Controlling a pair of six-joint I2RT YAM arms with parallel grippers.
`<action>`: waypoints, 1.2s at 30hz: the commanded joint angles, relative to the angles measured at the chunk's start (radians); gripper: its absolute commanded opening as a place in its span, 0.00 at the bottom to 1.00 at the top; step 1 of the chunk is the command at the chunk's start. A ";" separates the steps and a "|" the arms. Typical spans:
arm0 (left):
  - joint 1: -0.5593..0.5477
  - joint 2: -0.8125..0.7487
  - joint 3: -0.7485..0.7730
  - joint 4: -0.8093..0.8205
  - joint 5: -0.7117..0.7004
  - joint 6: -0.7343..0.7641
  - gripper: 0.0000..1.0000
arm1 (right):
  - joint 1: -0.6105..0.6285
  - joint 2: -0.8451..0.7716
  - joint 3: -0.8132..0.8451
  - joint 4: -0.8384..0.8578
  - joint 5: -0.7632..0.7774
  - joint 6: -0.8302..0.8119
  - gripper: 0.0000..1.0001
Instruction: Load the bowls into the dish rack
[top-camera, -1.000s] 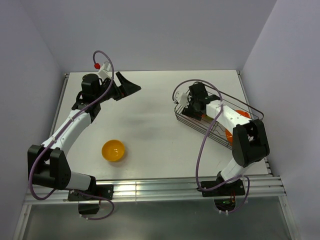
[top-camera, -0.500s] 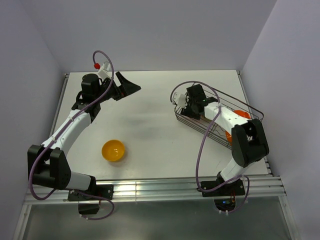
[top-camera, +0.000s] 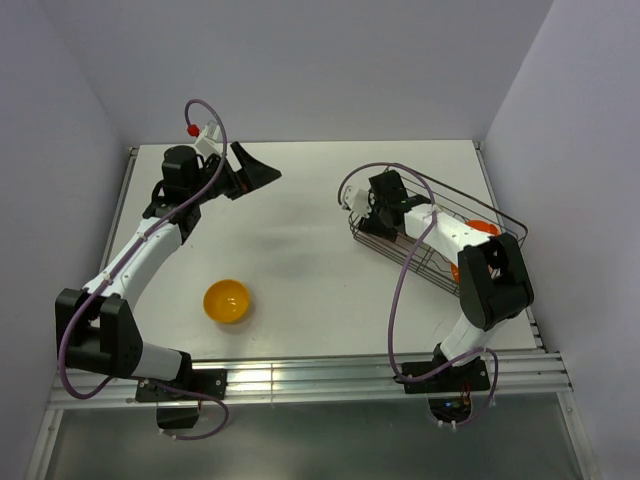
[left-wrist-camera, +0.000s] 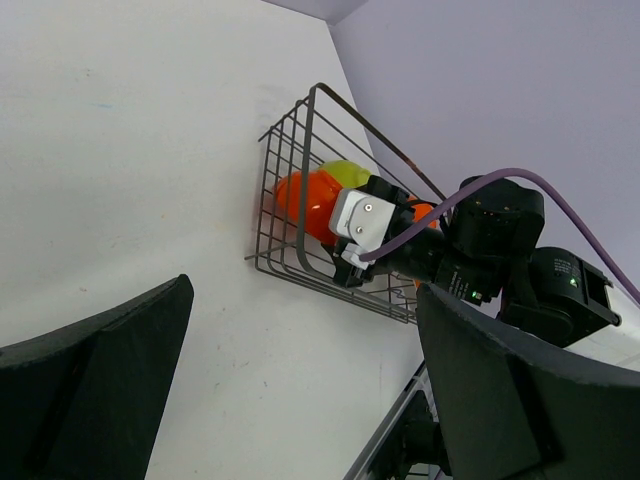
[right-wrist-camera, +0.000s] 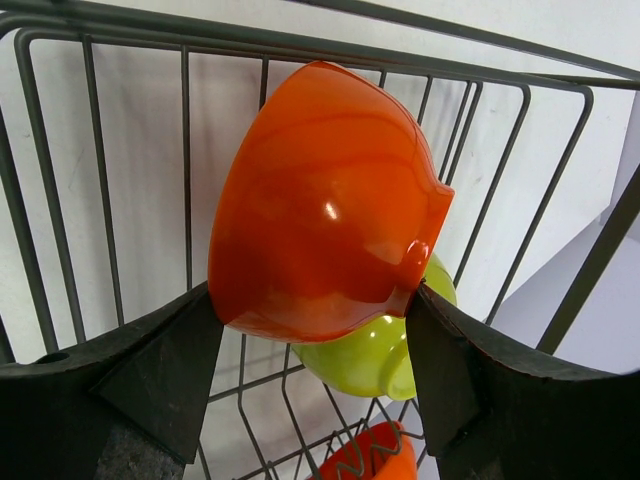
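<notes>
The dark grey wire dish rack (top-camera: 430, 262) stands at the right of the table. My right gripper (top-camera: 378, 208) reaches into its left end and is shut on a red-orange bowl (right-wrist-camera: 320, 210), one finger on each side of it. It holds the bowl on its side against the rack's end wall (right-wrist-camera: 100, 200). A lime green bowl (right-wrist-camera: 385, 350) sits just behind it, and another red-orange bowl (right-wrist-camera: 370, 455) lies below. The yellow-orange bowl (top-camera: 227, 300) sits upright on the table at front left. My left gripper (top-camera: 256, 172) is open and empty at the far left. The white bowl is not visible.
Orange bowls (top-camera: 482, 228) show at the rack's right end. The left wrist view shows the rack (left-wrist-camera: 290, 200) from the side with the right wrist (left-wrist-camera: 365, 220) in it. Walls close in the table at the back and both sides. A metal rail (top-camera: 300, 375) runs along the front edge.
My right gripper has barely moved inside the rack with the red-orange bowl. The left arm and the yellow-orange bowl have not moved.
</notes>
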 joint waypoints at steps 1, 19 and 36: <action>0.006 -0.007 0.038 0.019 0.017 0.007 1.00 | 0.005 0.029 0.022 0.017 0.030 -0.002 0.44; 0.012 -0.007 0.036 0.020 0.021 0.010 1.00 | 0.005 -0.010 0.068 -0.044 0.003 0.019 1.00; 0.024 -0.005 0.042 0.029 0.032 0.001 1.00 | -0.001 -0.079 0.138 -0.192 -0.157 0.012 1.00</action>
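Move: The red bowl is still pinched between the right fingers over the left end of the dish rack, its middle about 3 cm to the hand's left, 2 cm ahead and at its height. The green bowl sits in the rack some 4 cm ahead, 5 cm to the right and 4 cm below. The rack's left end rim runs roughly 7 cm to the left and 3 cm ahead. From the left hand the red bowl lies about 28 cm right, 2 cm ahead and 19 cm below. Holding still at first, the right hand spreads its fingers from their grip to wide open and lets go of the red bowl inside the rack, then eases up and to the left with a little backward draw, some 3 cm in all. The wrist tilts about 5 degrees on the way, and the fingers stay clear of the bowl. ##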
